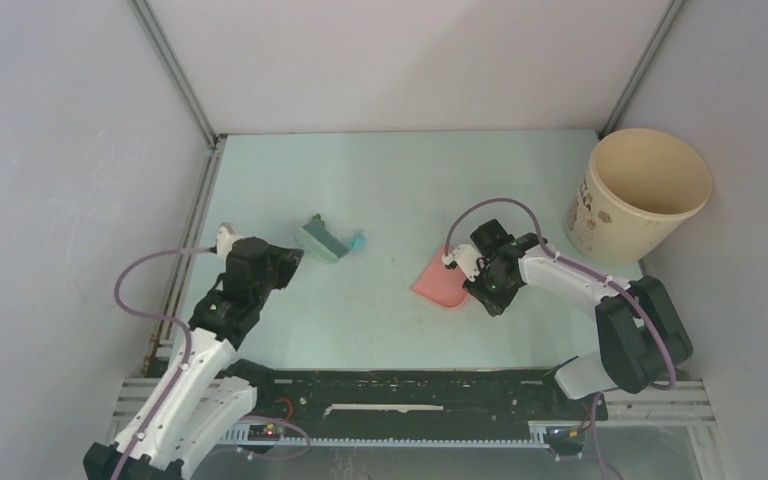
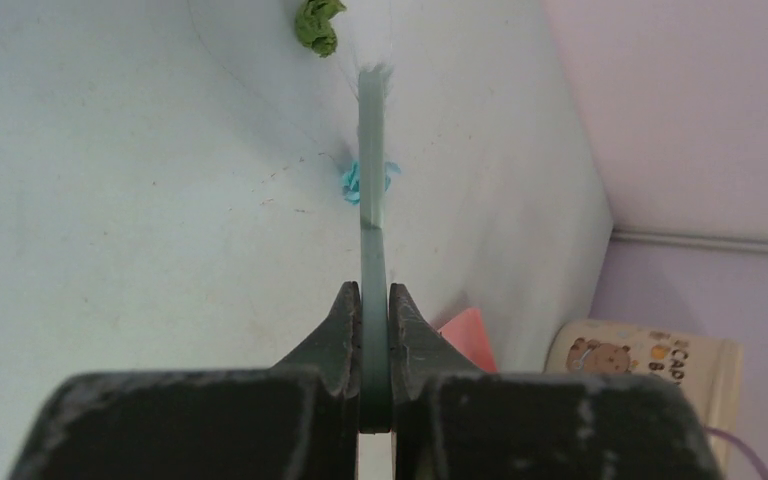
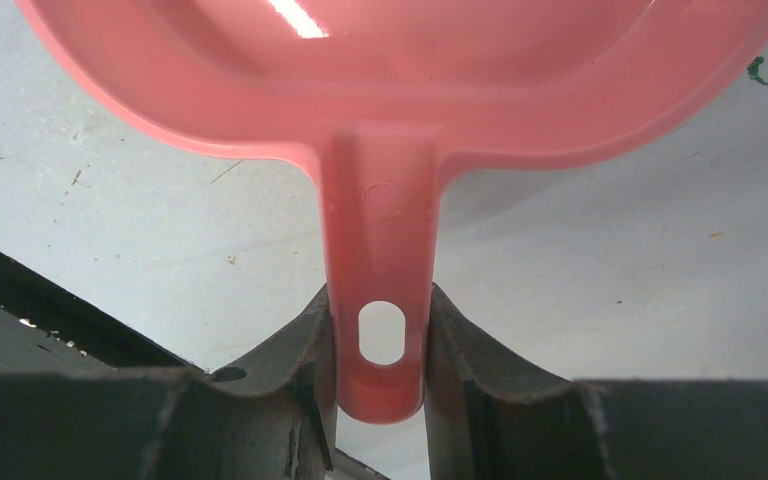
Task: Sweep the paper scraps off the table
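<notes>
My left gripper (image 1: 282, 262) is shut on the handle of the teal-green hand brush (image 1: 322, 241), seen edge-on in the left wrist view (image 2: 372, 180). A light blue paper scrap (image 1: 357, 242) lies on the table below the raised brush, also in the left wrist view (image 2: 352, 182). A green scrap (image 2: 319, 24) lies just beyond the brush tip. My right gripper (image 1: 478, 284) is shut on the handle (image 3: 380, 300) of the salmon-pink dustpan (image 1: 442, 280), which rests on the pale mint-green table (image 1: 380, 180). A tiny green bit (image 3: 757, 70) lies right of the pan. Other scraps are not visible.
A large cream paper bucket (image 1: 637, 193) with a bear print stands at the table's back right corner, also in the left wrist view (image 2: 640, 365). Grey walls close in the left, back and right. A black rail (image 1: 400, 385) runs along the near edge.
</notes>
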{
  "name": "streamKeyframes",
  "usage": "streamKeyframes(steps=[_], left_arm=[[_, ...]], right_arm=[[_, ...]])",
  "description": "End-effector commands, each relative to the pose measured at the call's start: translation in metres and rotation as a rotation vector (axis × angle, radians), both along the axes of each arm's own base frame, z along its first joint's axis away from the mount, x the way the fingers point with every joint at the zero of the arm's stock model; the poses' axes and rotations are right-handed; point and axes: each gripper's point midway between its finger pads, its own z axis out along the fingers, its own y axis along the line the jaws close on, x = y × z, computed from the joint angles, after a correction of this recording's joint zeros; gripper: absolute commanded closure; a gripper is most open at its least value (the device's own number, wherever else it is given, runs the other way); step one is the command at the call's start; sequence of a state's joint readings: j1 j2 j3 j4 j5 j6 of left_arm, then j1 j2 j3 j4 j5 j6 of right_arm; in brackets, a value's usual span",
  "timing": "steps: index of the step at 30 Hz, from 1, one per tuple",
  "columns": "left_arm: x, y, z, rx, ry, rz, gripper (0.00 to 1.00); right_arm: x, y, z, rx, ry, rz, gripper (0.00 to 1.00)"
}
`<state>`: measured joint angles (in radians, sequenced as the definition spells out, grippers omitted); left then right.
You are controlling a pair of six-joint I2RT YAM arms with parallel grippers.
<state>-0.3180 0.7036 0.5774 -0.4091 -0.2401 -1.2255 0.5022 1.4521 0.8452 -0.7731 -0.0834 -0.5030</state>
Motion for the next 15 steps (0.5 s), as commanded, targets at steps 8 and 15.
streamKeyframes(steps=[8, 15], left_arm=[[0.032, -0.004, 0.052, 0.725, 0.178, -0.57, 1.0], [0.086, 0.019, 0.067, 1.14, 0.328, -0.575, 1.0]], right_arm=[[0.001, 0.001, -0.002, -0.043, -0.017, 0.029, 1.0], [-0.003, -0.001, 0.004, -0.052, -0.015, 0.033, 1.0]])
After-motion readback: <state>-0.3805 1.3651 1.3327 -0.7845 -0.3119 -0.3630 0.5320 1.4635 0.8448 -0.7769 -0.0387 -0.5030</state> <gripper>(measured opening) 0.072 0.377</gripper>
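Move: The left hand holds the brush, raised clear of the table. The olive-green scrap lies about 18 cm ahead of this hand, 4 cm to its right and 16 cm below. At the same depth, the light-blue scrap is some 13 cm ahead and 12 cm right, and the dustpan roughly 3 cm ahead and 27 cm right. From the right hand, which grips the dustpan's handle, the olive-green scrap is about 24 cm ahead, 30 cm left and slightly lower. With no contact on either scrap, the left hand carries the brush through the air towards the olive-green scrap: it first lifts about 7 cm, then swings forward some 7 cm, beginning to sink near the end. Meanwhile the wrist rolls some 45 degrees, left side rising, turns about 30 degrees clockwise and tips further down; the fingers keep the brush handle pinched. ##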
